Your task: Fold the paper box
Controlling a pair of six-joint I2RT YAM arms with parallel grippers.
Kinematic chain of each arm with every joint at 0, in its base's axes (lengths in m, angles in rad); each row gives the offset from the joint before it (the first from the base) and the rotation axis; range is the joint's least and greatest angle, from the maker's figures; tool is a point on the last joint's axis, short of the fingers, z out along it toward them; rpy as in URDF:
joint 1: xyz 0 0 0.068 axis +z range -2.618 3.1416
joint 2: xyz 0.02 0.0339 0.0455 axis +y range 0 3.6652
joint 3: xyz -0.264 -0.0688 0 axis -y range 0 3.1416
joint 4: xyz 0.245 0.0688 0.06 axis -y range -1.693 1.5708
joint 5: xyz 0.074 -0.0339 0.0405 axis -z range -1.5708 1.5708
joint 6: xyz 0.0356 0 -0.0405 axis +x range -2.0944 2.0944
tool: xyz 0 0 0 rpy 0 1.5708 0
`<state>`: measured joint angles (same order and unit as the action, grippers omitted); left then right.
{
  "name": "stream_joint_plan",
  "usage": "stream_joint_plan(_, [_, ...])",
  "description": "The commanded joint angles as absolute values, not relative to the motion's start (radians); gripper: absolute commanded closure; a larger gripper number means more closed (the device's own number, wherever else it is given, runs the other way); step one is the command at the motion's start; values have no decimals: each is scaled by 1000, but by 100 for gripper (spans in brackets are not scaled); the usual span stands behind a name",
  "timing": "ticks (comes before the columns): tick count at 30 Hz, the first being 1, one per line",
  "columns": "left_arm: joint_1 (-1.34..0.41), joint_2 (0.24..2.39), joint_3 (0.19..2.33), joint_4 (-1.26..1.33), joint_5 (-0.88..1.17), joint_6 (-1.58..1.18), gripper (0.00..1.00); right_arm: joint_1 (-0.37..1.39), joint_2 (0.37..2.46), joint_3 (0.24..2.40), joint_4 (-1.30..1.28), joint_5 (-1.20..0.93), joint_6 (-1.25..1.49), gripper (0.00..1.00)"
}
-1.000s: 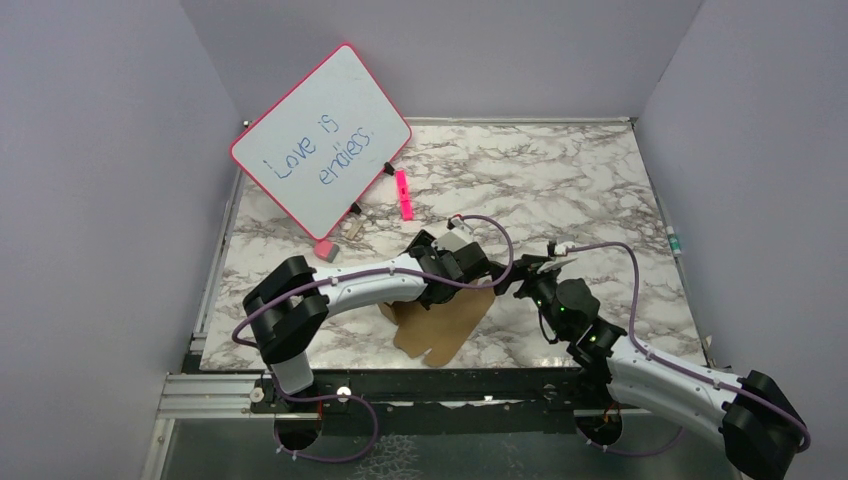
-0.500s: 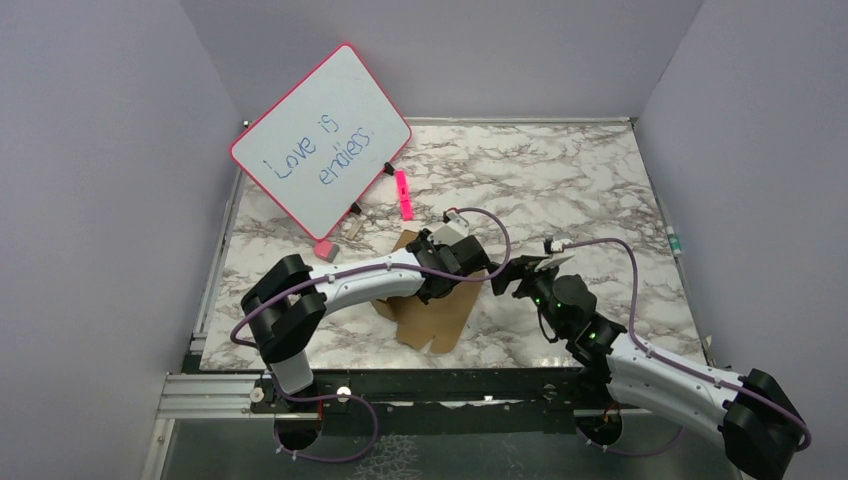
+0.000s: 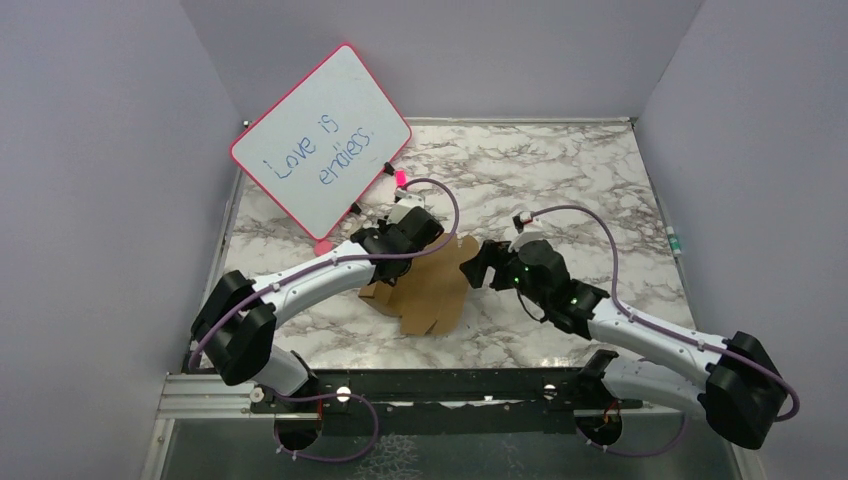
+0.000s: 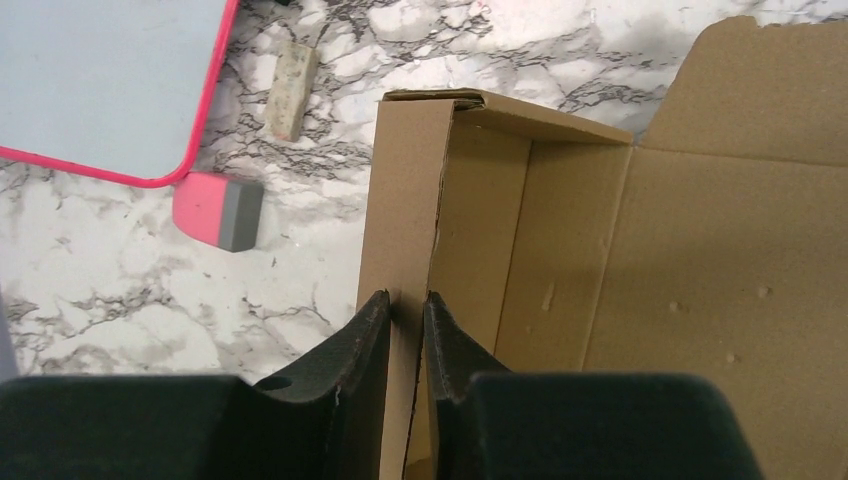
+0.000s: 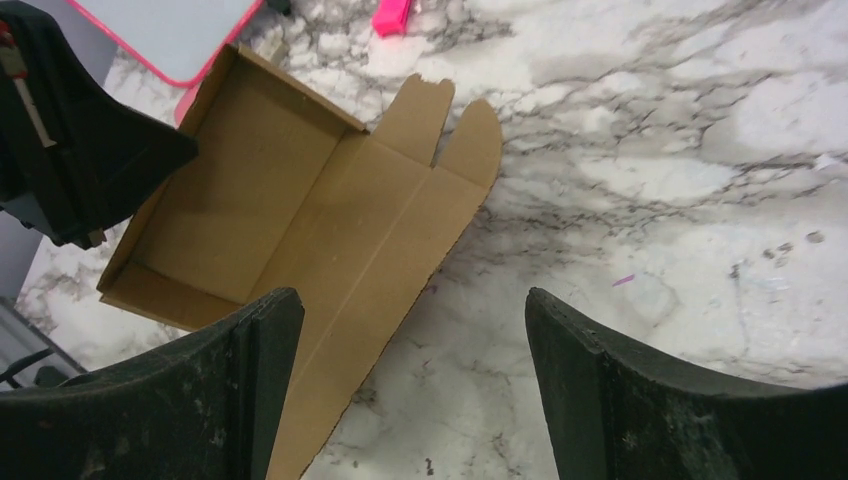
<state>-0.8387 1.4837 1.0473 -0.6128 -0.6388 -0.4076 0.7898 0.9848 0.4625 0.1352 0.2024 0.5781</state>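
The paper box (image 3: 432, 292) is brown cardboard, partly formed, lying at the table's near middle. Its left part makes a shallow tray with raised walls, and its lid panel (image 5: 390, 230) lies flat with two tabs pointing toward the back. My left gripper (image 4: 407, 305) is shut on the tray's left side wall (image 4: 405, 190), one finger outside and one inside; the top view shows this left gripper (image 3: 385, 265) at the box's left end. My right gripper (image 5: 410, 300) hangs open above the lid's right edge, touching nothing; the top view places it (image 3: 478, 268) just right of the tabs.
A pink-framed whiteboard (image 3: 320, 140) leans at the back left. A pink eraser (image 4: 218, 210) and a small beige block (image 4: 293, 75) lie just left of the box. A pink marker (image 3: 402, 180) lies behind the left wrist. Grey walls enclose the marble table (image 3: 560, 180).
My left gripper has closed on the box's side wall and pulled the box up-left, toward the whiteboard. My right arm has followed to the left, its jaws staying wide.
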Motion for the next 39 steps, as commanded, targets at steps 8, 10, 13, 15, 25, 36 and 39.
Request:
stream_joint_plan(8, [-825, 1428, 997, -506, -531, -440, 81, 786, 1183, 627, 16, 58, 707, 33])
stream_joint_plan(10, [-824, 1425, 994, -498, -523, -442, 80, 787, 1191, 630, 10, 53, 712, 40])
stream_joint_plan(13, [-824, 1419, 986, -489, -519, -452, 80, 787, 1193, 637, 7, 47, 703, 53])
stream_joint_plan(15, [-823, 1415, 980, -479, -509, -455, 79, 787, 1199, 653, 2, 42, 691, 62])
stream_joint_plan(25, [-822, 1349, 983, -472, -441, -456, 57, 787, 1276, 865, -202, 43, 518, 99])
stream_joint_plan(36, [-728, 1172, 1068, -599, -351, -348, 29, 786, 1440, 1217, -507, -16, 185, 99])
stream_joint_plan(39, [-691, 1140, 1101, -633, -368, -286, 24, 787, 1504, 1324, -591, -33, 100, 99])
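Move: The box's right flap edge, which the right hand goes for, lies about 4 cm to its left, level fore and aft, some 2 cm below. The open box body is centred about 10 cm to that hand's left, 5 cm lower; the pink strip stands 16 cm ahead and 12 cm left. The left hand already pinches the box's left wall; from it the flap edge is 9 cm right and 4 cm back, the eraser 13 cm left and 3 cm ahead. Leftward and about 2 cm down, the open right hand reaches over the flap edge and pinches it shut, then carries it up some 7 cm, forward 4 and further left, rolling its left side down and turning counter-clockwise. The left hand keeps the wall and eases 2–3 cm right, then opens, lets go and rises about 8 cm, swinging back left. ##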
